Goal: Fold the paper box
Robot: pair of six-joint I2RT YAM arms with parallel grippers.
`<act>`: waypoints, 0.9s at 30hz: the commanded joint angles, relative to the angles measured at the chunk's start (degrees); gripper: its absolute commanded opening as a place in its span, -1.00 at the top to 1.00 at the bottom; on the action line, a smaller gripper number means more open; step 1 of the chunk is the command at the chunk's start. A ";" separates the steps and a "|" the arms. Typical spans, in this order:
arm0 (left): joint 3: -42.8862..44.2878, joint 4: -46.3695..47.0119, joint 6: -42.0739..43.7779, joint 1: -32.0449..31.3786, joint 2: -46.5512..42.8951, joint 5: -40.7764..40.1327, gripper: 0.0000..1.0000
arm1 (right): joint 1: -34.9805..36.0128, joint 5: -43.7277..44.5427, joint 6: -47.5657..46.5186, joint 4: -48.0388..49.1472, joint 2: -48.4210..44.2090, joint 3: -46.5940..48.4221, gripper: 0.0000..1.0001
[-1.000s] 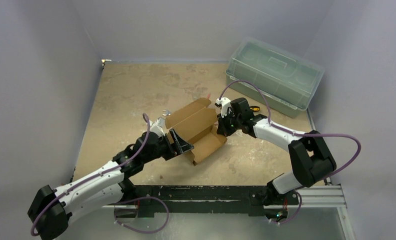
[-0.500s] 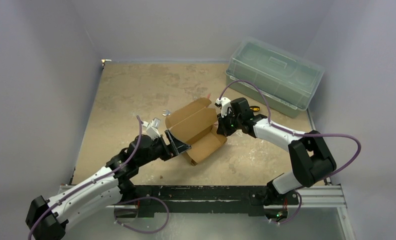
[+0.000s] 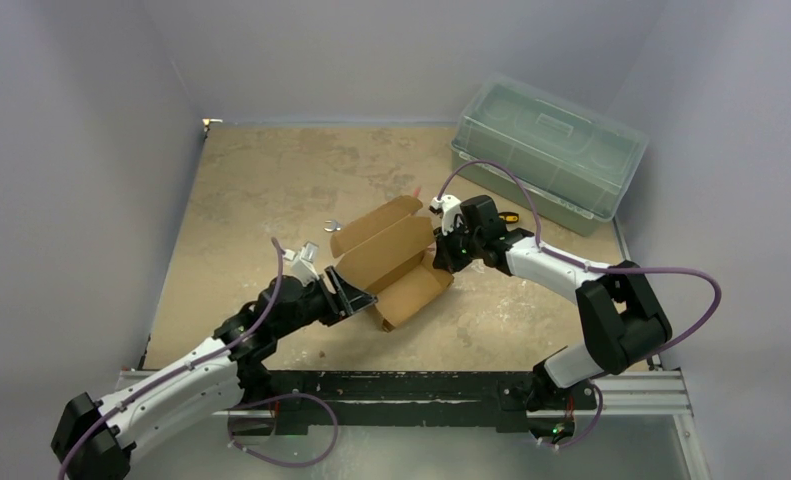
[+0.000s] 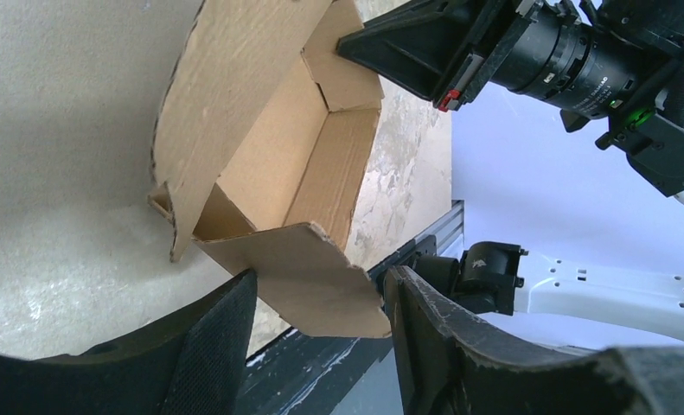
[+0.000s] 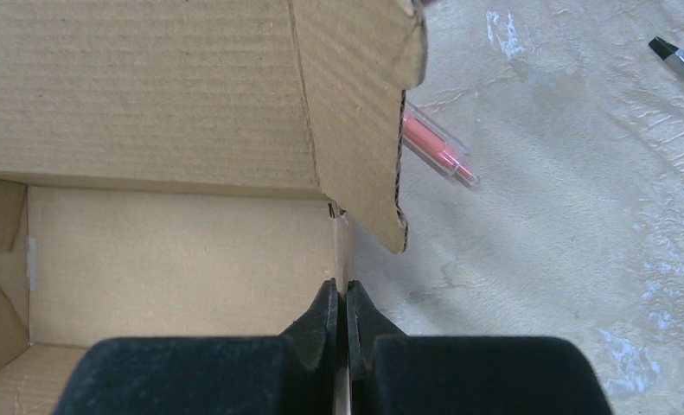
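The brown paper box lies half-formed in the middle of the table, walls up and flaps spread. My right gripper sits at its right end, shut on the thin edge of a box wall; a pale sliver of card shows between the fingertips. My left gripper is at the box's near-left corner. In the left wrist view its fingers stand apart, and a loose end flap lies flat across the gap, its edges close to both pads. The box's open inside faces that camera.
A green-tinted plastic lidded bin stands at the back right. A red pen lies just beyond the box, another pen tip farther right. A small metal wrench lies left of the box. The table's near rail is close.
My left gripper has barely moved and its jaws have narrowed round the end flap. The box and the right arm have stayed put.
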 commanded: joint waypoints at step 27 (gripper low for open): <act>1.83 12.12 -1.48 -0.07 12.63 1.51 0.37 | 1.39 0.11 -0.10 0.23 0.66 2.83 0.99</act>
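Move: The tray's near end flap is just off the left fingertips, about 2 cm to their right and 3 cm below. The tray's middle lies some 7 cm right, 2 cm ahead and 5 cm down; the raised lid panel is about 9 cm ahead and 2 cm right, roughly level. From the right hand, pinching the far end wall, that flap is roughly 12 cm left and 10 cm back, 2 cm up. Left hand eases right and forward about 2 cm, then sinks 2 cm at the end flap, fingers narrowing; right keeps its pinch. ##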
